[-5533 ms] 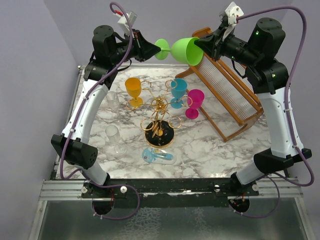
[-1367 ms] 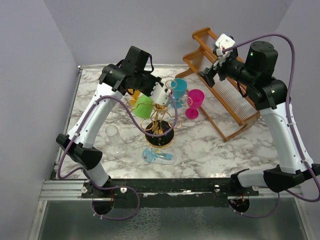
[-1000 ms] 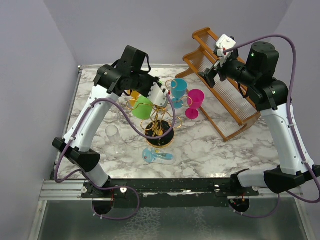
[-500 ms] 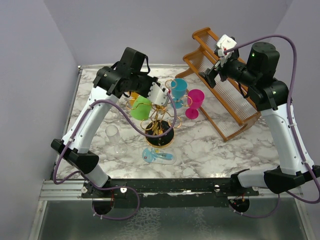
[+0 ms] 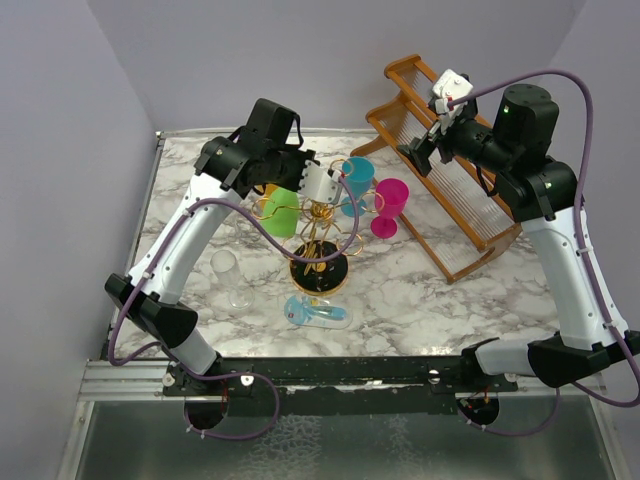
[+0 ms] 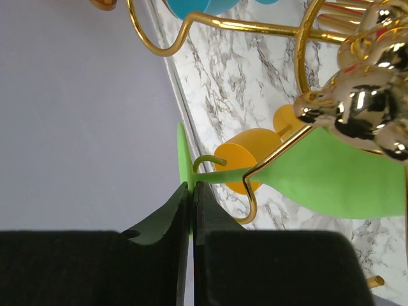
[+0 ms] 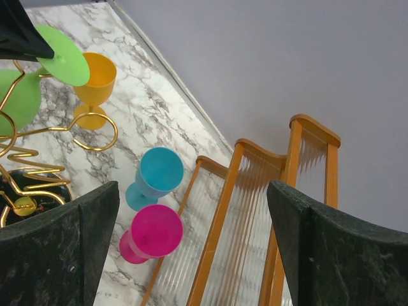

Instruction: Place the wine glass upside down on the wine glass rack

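My left gripper [image 5: 303, 190] is shut on the flat foot of the green wine glass [image 5: 278, 212]. It holds the glass tilted, bowl down, against the gold wire wine glass rack [image 5: 318, 240]. In the left wrist view my fingers [image 6: 182, 210] pinch the foot's edge, and the stem [image 6: 223, 176] lies across a hooked gold arm [image 6: 252, 191]. The bowl [image 6: 338, 182] hangs beside the rack's gold centre knob [image 6: 363, 108]. My right gripper [image 5: 415, 150] is open and empty, high over the wooden rack. It sees the green foot [image 7: 64, 56] and the gold arms [image 7: 38, 137].
An orange glass [image 5: 266, 186], a blue glass [image 5: 357, 180] and a pink glass [image 5: 390, 205] stand behind the gold rack. A large wooden slatted rack [image 5: 455, 200] lies at the back right. A clear glass [image 5: 228, 272] stands at the left, and a pale blue glass [image 5: 315, 312] lies in front.
Earlier both grippers held the green glass high at the back. The right let go and drew back. The left has brought the glass down to the gold rack, shifting slightly up and right.
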Controlling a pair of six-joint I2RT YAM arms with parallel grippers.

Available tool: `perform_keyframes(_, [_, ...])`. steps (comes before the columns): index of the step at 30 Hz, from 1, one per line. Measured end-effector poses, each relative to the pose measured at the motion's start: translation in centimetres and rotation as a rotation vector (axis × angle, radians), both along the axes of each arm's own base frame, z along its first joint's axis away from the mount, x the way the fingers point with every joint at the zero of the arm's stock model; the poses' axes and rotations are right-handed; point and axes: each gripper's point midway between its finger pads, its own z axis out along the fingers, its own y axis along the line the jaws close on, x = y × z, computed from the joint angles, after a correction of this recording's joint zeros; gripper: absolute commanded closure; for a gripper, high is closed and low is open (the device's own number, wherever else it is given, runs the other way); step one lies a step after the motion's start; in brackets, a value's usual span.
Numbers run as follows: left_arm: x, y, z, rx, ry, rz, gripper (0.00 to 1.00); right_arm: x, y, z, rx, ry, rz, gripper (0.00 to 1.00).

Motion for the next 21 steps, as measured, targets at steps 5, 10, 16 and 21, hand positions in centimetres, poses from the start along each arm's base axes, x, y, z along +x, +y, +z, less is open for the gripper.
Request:
perform_keyframes(5, [0.33,0.18,0.01,-0.004,-0.006,0.027,0.88,0.02,-0.05,0.01,0.000,0.000,0.000,0.02])
perform_keyframes(10, [0.21,0.30,-0.12,-0.009,0.006,0.043,0.75,0.06,-0.04,-0.20,-0.001,0.004,0.000,0.02])
perform_keyframes(16, [-0.19,0.62,-0.55,-0.002,0.032,0.057,0.64,0.10,-0.07,-0.32,-0.002,0.007,-0.001,0.01])
perform_keyframes(21, [-0.30,0.93,-0.66,0.008,0.036,0.065,0.63,0.14,-0.06,-0.46,-0.004,0.009,-0.001,0.01])
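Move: The left hand already grips the green glass by its foot, with the stem in the rack's forward-left ring; this ring sits some 2 cm back from and 3 cm below the hand point. The rack's centre is about 8 cm back and 5 cm right, the next ring, empty, level and 10 cm right. The yellow glass stands 7 cm ahead, 6 cm left and some 22 cm below. From the right hand the stem's ring lies about 22 cm left, 1 cm ahead and 12 cm lower. Almost in place, the left hand first halts over the ring, then opens its fingers about a third of the way, letting go of the green glass's foot. As they part, the hand eases about 1 cm to its left and slightly down, with hardly any wrist turn, and stays around the foot. ##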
